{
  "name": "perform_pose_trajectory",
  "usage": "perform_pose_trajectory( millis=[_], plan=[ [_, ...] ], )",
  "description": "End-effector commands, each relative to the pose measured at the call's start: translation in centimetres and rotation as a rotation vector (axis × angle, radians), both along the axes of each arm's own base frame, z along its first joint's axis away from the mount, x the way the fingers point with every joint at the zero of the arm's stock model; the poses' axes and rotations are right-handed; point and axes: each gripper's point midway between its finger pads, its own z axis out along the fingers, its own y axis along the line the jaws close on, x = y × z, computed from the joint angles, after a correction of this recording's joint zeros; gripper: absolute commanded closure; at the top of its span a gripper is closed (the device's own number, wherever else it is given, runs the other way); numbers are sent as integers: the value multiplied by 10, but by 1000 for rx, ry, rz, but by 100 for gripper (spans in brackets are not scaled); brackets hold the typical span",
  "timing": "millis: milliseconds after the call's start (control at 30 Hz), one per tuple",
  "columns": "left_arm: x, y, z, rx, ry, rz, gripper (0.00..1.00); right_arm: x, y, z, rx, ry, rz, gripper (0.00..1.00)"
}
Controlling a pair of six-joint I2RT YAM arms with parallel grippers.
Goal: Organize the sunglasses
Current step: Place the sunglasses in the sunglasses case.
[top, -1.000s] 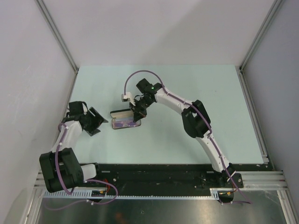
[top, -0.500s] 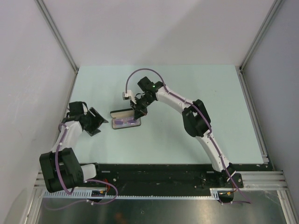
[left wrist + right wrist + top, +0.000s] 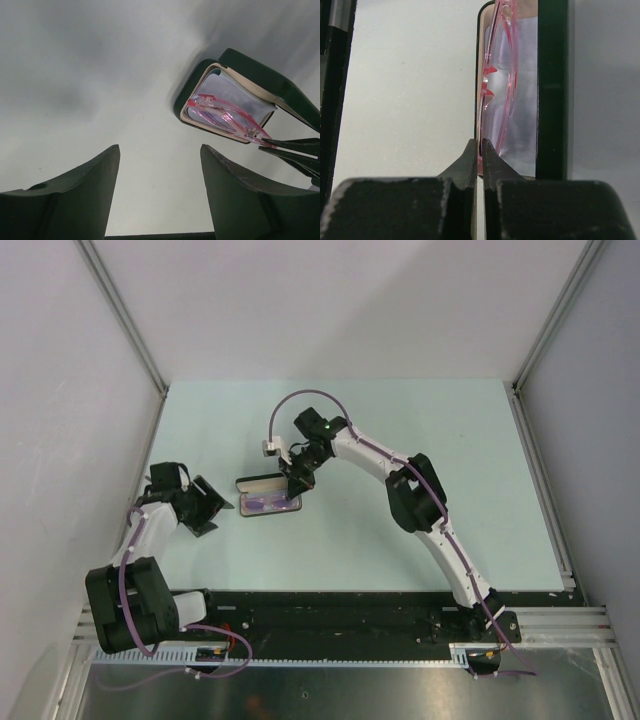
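The sunglasses [image 3: 267,503], with a thin translucent pink frame, lie folded in the tray of an open black case [image 3: 262,482] left of the table's centre. They rest on a pale blue cloth [image 3: 235,95] lining the tray. My right gripper [image 3: 481,142] is shut on the sunglasses [image 3: 502,75] at their right end, at the case's right rim. The lid [image 3: 551,90] stands upright along the far side. To the left of the case [image 3: 250,70] and apart from it, my left gripper [image 3: 160,147] stands open with only bare table between its fingers. The sunglasses [image 3: 225,117] show in its view too.
The pale green table [image 3: 400,530] is fenced by grey walls on the left, far and right sides. A black rail [image 3: 330,610] with both arm bases runs along the near edge. The right arm's purple cable [image 3: 285,405] loops above the case.
My left gripper has slid slightly toward the near edge, still open. The right gripper stays shut on the sunglasses at the case, barely shifted.
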Motion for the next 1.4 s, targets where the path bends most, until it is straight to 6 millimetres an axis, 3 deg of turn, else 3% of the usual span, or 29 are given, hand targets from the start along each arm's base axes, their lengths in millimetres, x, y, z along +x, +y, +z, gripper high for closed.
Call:
perform_pose_trajectory(
  millis=[0, 200, 533, 700, 867, 1000, 1367],
  plan=[
    [4, 0, 8, 5, -45, -21, 29, 2, 4, 12, 33, -1, 11, 100],
    [4, 0, 9, 6, -49, -25, 29, 2, 4, 6, 17, 11, -4, 100],
    [9, 1, 10, 10, -48, -31, 29, 17, 14, 17, 18, -43, -78, 71],
    [13, 3, 12, 15, -51, -29, 29, 21, 16, 25, 35, -55, -117, 63],
    [15, 3, 12, 18, -51, -32, 29, 23, 17, 48, 74, -112, -143, 59],
    [16, 4, 12, 18, -51, -32, 29, 28, 14, 54, 71, -153, -184, 45],
    [19, 3, 11, 14, -55, -38, 29, 28, 15, 67, 83, -193, -213, 39]
  ],
)
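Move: The right hand already holds the right end of the sunglasses low over the sunglasses case. The middle of the sunglasses lies about 7 cm to its left, level fore and aft. The case tray's middle is 7 cm left, 1 cm ahead and 2 cm below; the upright lid stands 5 cm ahead and 8 cm left. From the idle left hand, the sunglasses lie about 13 cm right and 3 cm ahead, slightly lower. The right hand opens, freeing the sunglasses' right end, eases forward some 2 cm, then rises about 3 cm. ##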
